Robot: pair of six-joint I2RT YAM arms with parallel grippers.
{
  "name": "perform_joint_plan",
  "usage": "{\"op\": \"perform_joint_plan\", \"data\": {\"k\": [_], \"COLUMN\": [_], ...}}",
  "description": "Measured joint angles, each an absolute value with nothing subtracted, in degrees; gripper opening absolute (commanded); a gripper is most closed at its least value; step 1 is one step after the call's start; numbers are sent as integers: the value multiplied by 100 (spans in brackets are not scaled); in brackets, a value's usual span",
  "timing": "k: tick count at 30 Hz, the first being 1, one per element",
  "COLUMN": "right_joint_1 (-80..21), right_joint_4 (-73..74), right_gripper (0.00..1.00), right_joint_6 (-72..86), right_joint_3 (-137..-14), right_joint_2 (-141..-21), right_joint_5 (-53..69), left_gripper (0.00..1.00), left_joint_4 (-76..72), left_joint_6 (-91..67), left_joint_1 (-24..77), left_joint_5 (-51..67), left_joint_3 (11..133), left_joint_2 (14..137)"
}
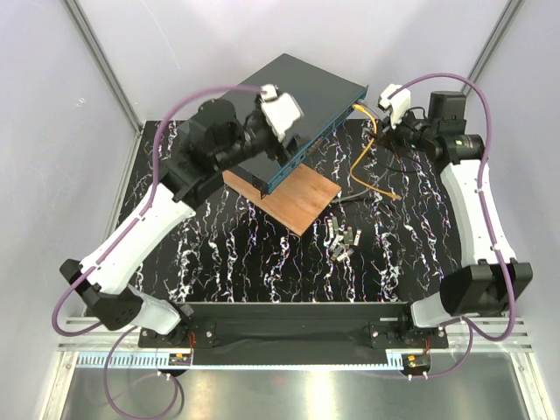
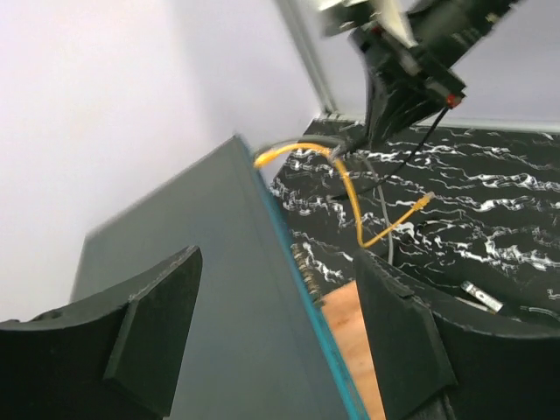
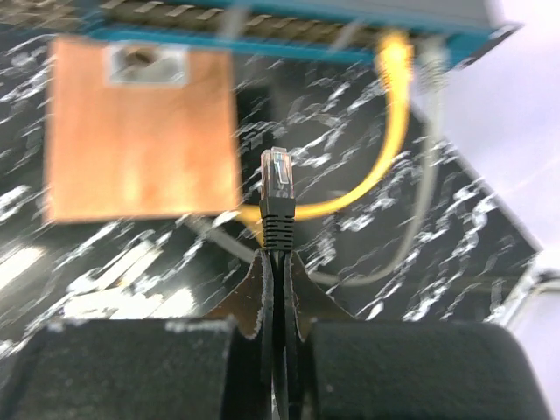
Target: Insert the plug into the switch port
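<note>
The switch (image 1: 297, 83) is a flat dark box with a teal front face (image 1: 319, 140), resting partly on a wooden board (image 1: 284, 197). Its row of ports (image 3: 175, 10) is blurred. A thin yellow cable (image 1: 372, 162) is plugged in near the switch's right end. Its free plug (image 1: 395, 197) lies on the table, also in the left wrist view (image 2: 426, 199). My right gripper (image 3: 278, 254) is shut on a black cable just behind its clear connector (image 3: 276, 175), which points at the switch face from a short way off. My left gripper (image 2: 280, 341) is open above the switch's front edge.
Several small grey metal modules (image 1: 341, 241) lie right of the board, one in the left wrist view (image 2: 481, 297). A grey cable (image 3: 429, 166) also runs from the switch's right end across the marbled black mat (image 1: 227, 254). White walls close in behind.
</note>
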State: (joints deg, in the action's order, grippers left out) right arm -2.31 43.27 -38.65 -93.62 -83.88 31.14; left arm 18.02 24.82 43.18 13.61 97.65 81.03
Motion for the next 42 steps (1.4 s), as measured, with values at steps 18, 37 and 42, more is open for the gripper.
{"op": "perform_joint_plan", "data": {"k": [18,37,42], "right_joint_1": [-333,-484,-484], "right_joint_4": [2676,2716,2873], "right_gripper": [0,0,0], "right_joint_6": [-3524,-3345,-3295], "right_joint_3": [-9810,-10331,-10462], "right_joint_2": [-9682,-10204,-10259], "right_joint_5": [2888,2792,2792], "left_gripper": [77,78,78], "left_joint_4": [2222,2388,2388], "left_joint_6": [930,786,786], "left_joint_1": [3712,3695,3684], "left_joint_5": [1334,1017,1017], "left_joint_3": [9915,10060,10060], "left_joint_2": [8571,9124,9124]}}
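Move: The switch port for the black plug, which the right hand already holds by the cable behind its boot, lies about 14 cm ahead of that hand, 5 cm to its left and 4 cm below. The seated yellow plug is some 15 cm ahead and 4 cm left of the hand, the grey plug about 16 cm ahead and 2 cm left, both at port height. From the left hand the port is roughly 22 cm ahead, 16 cm right and 17 cm lower. The black plug is carried forward about 11 cm towards the switch's front face by the right hand, fast at first, then eased slightly left and on to the port beside the yellow plug, fingers still shut on it. Over the switch's top, the open left hand goes forward and sinks some 8 cm, tipping down about 20 degrees. ##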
